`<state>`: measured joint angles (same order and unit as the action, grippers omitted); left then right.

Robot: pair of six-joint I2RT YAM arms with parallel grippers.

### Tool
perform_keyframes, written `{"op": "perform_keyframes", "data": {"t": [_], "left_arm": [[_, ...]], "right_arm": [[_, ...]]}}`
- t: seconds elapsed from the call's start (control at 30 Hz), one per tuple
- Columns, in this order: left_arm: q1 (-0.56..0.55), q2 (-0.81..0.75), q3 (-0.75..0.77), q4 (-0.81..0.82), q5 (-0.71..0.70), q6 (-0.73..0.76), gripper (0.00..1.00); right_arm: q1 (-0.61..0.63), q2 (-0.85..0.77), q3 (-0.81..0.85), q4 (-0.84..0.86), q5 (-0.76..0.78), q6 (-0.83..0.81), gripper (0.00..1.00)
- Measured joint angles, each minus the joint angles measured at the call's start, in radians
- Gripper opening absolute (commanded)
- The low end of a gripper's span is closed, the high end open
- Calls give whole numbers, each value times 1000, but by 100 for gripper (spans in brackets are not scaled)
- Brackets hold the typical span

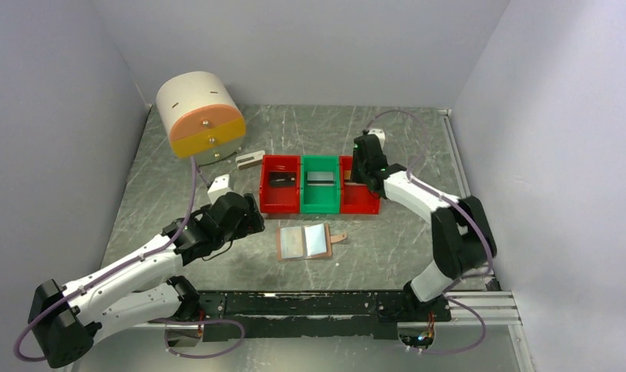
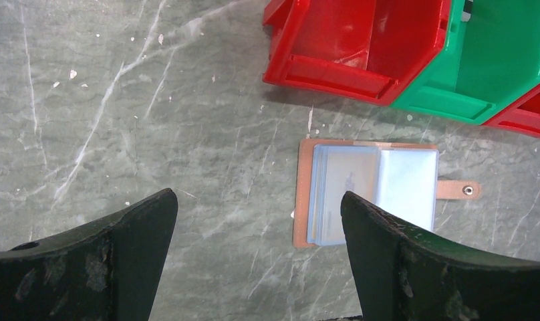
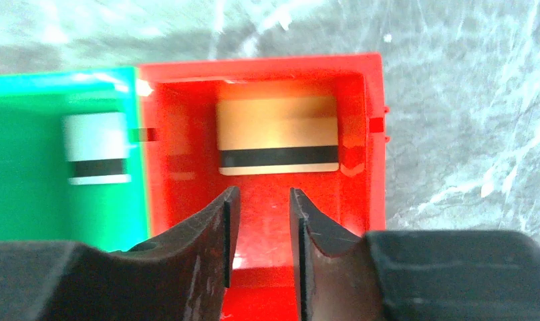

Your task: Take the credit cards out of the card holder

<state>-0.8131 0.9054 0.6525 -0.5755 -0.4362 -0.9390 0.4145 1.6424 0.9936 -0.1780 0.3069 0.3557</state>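
Note:
The tan card holder (image 1: 306,242) lies open on the table, pale blue pockets up (image 2: 367,194), strap tab to its right. My left gripper (image 2: 257,200) hovers open just left of it, nothing between its fingers. My right gripper (image 3: 260,194) hangs over the right red bin (image 3: 367,100), jaws slightly apart and empty. A gold-brown credit card (image 3: 277,137) with a black stripe lies flat in that bin. A grey-white card (image 3: 97,147) lies in the green bin (image 1: 320,203), and a black card (image 1: 282,179) in the left red bin (image 1: 279,203).
The three bins stand in a row just behind the card holder. A white drum with an orange-yellow face (image 1: 200,116) stands at the back left, with one small grey-white block (image 1: 219,185) (image 1: 249,159) near it. Walls close in on the table's sides.

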Motion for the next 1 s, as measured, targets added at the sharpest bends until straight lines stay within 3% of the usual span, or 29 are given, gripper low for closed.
{"op": "perform_keyframes", "data": {"t": [0.23, 0.37, 0.63, 1.0], "left_arm": [[0, 10, 0, 0, -2, -1, 100], [0, 5, 0, 1, -6, -8, 100], [0, -46, -8, -4, -34, -37, 100], [0, -58, -15, -16, -40, -72, 99]], "right_arm": [[21, -264, -73, 16, -89, 44, 49], [128, -347, -154, 5, -98, 102, 53], [451, -367, -246, -41, 1, 247, 57], [627, -253, -211, -75, 87, 347, 63]]}}
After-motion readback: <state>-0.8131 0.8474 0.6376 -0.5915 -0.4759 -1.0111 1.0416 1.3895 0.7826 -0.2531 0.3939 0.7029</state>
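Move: The open card holder lies some 17 cm back and 15 cm to the left of the right hand, about 6 cm below. That hand is over the right red bin, whose middle is straight below by about 5 cm; the green bin's middle is level with it, 12 cm to the left. From the left hand the card holder is roughly 13 cm right, 4 cm back and 11 cm below. The right hand lifts 7 cm, then swings back 18 cm and left to the card holder, sinking, opening wider. ##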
